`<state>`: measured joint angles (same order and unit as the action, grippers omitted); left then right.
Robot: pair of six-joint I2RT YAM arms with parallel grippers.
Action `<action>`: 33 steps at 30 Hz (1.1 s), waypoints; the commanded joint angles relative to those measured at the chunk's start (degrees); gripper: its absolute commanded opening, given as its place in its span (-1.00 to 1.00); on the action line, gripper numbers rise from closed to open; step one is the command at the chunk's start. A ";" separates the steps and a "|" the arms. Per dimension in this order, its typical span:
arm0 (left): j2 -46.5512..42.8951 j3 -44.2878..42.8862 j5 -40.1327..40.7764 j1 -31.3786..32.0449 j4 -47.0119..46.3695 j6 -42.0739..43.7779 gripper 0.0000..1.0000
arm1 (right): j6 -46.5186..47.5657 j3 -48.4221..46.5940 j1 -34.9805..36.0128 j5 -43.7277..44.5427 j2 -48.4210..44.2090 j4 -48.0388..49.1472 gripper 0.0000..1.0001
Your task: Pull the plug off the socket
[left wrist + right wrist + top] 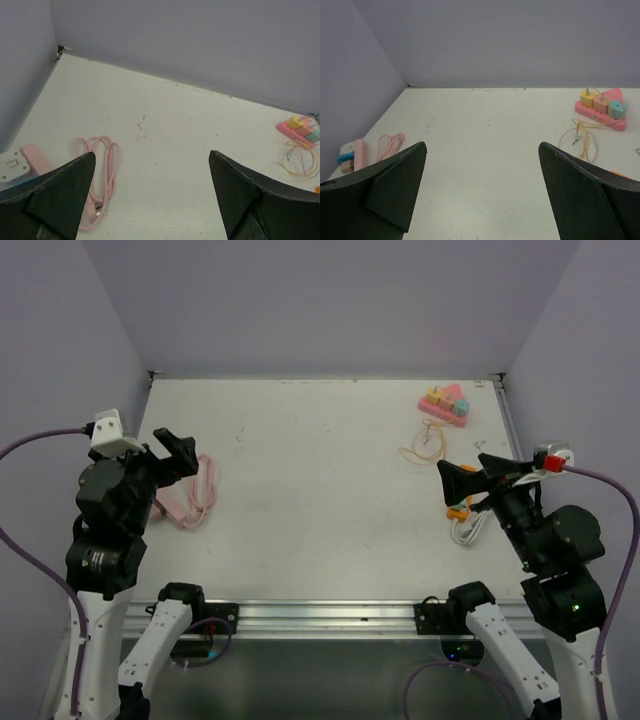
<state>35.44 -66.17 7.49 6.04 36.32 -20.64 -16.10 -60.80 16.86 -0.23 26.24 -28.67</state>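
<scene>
The pink socket strip (446, 408) lies at the table's back right, with a yellow plug (586, 97), an orange plug (600, 103) and a teal plug (617, 106) seated in it. The strip also shows at the right edge of the left wrist view (295, 129). My left gripper (178, 452) hovers open over the left side of the table, far from the strip, its fingers (151, 153) empty. My right gripper (470, 472) is open too, in front of the strip and short of it, with nothing between its fingers (482, 144).
A coiled pink cable (195, 495) lies under the left gripper, beside a white adapter (11, 165) with a pink block (34, 157). A thin yellow cable (425, 445) lies just in front of the strip. A white cable (467, 531) with an orange piece (457, 510) sits below the right gripper.
</scene>
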 commanded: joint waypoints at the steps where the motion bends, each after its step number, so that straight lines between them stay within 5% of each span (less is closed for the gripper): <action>1: 3.22 4.20 3.76 0.20 -0.19 -4.65 0.99 | -1.04 1.29 -0.16 -3.37 1.44 -0.86 0.98; 15: 17.47 22.75 20.97 0.02 -0.19 -21.80 0.99 | -3.76 7.97 -0.16 -9.87 1.45 0.09 0.98; 23: 21.32 31.01 24.15 -1.47 -5.55 -27.08 0.94 | -3.86 12.63 0.10 -10.85 -0.40 1.60 0.98; 33: 31.35 31.02 29.42 -3.23 -9.41 -30.77 0.37 | -3.06 15.88 2.56 -9.18 -3.21 0.98 0.98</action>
<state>65.76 -34.79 32.23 3.73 31.48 -48.62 -19.46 -45.74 18.81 -9.61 23.42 -28.99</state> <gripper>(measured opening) 0.713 0.987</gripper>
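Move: Below the left hand, roughly 35 cm down, the pink socket strip's middle lies about 7 cm ahead and 12 cm to the left, its near end closer in. Off its left side stand the brown plug, 4 cm ahead and 15 cm left of the hand, and the blue plug, 8 ahead and 18 left; the coiled pink cable lies 10 ahead and 3 left. From the right hand the strip is some 58 cm left, 12 cm ahead and 37 cm below. Plunging about 32 cm towards the near end of the socket strip, the left hand first noses forward, then eases back and drifts some 7 cm left, tipping steeply down and turning counter-clockwise to line up with the strip; near the bottom its wide-open fingers begin to close, to about 70 percent. The right hand sinks about 10 cm and shifts 4 cm left, turning slightly left and tipping down, still open. ##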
